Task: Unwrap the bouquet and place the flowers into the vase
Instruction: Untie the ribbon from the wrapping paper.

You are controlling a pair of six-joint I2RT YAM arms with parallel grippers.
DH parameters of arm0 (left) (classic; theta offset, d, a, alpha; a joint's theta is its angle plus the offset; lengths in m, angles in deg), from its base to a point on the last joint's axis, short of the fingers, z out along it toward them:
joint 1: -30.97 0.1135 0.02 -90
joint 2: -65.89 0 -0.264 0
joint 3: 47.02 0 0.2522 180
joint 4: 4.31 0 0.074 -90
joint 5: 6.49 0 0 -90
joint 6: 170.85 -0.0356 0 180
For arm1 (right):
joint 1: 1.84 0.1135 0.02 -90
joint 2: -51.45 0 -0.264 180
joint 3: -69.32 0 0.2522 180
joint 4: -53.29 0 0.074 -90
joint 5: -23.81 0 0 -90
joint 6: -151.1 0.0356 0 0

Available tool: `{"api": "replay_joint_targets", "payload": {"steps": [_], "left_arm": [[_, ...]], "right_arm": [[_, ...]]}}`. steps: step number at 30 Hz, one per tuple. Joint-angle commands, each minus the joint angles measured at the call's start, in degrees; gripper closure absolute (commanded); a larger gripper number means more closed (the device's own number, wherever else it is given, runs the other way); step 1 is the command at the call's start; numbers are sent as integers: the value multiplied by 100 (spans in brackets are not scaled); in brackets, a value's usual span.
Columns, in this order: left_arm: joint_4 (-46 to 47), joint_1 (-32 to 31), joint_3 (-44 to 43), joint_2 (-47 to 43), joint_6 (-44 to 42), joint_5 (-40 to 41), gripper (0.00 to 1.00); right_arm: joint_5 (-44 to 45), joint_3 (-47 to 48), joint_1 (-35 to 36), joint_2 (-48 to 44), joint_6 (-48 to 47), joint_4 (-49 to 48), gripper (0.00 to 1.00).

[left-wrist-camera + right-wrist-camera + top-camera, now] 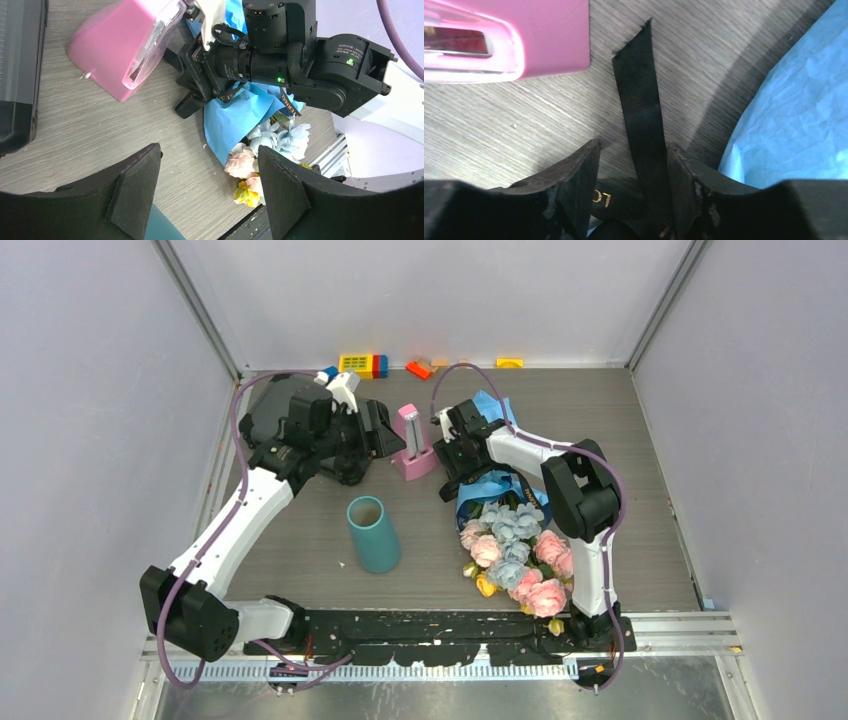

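Observation:
The bouquet lies on the table at the right, its pink, pale blue and yellow flowers (515, 555) pointing toward the near edge and its blue paper wrap (485, 487) toward the back. My right gripper (447, 455) is down at the table just left of the wrap. In the right wrist view the jaws (634, 145) stand apart, and the black ribbon (640, 95) runs out between them onto the table, close along the right finger. The teal vase (372, 533) stands upright left of the bouquet. My left gripper (383, 432) hovers behind the vase, open and empty (209, 149).
A pink metronome (413, 445) stands between the two grippers, close to the ribbon's free end. A dark grey case (272, 408) sits at the back left under the left arm. Coloured toy blocks (363, 364) lie along the back wall.

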Motion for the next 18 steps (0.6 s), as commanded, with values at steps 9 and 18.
{"api": "replay_joint_targets", "payload": {"steps": [9, 18], "left_arm": [[153, -22, -27, -145, -126, 44, 27], [158, -22, 9, -165, -101, 82, 27]], "right_arm": [[9, -229, 9, 94, 412, -94, 95], [334, -917, 21, -780, 971, -1169, 100]]}}
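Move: Just about 2 cm ahead of the right hand and 1 cm to its left, a centimetre lower, lies the middle of the ribbon's loose tail, already running between the open fingers. The pink metronome stands some 9 cm to the hand's left and 4 cm farther out; the blue wrapping paper is about 6 cm to its right, level with it. From the left hand, that tail is roughly 9 cm ahead, 10 cm right and 25 cm below. Closing from well open to shut, the right fingers pinch the black ribbon tail just above the table while the hand slides about 1.5 cm left and slightly back, staying low, towards the metronome's side. Pointing mostly down, the wrist rolls only some 5 degrees. ##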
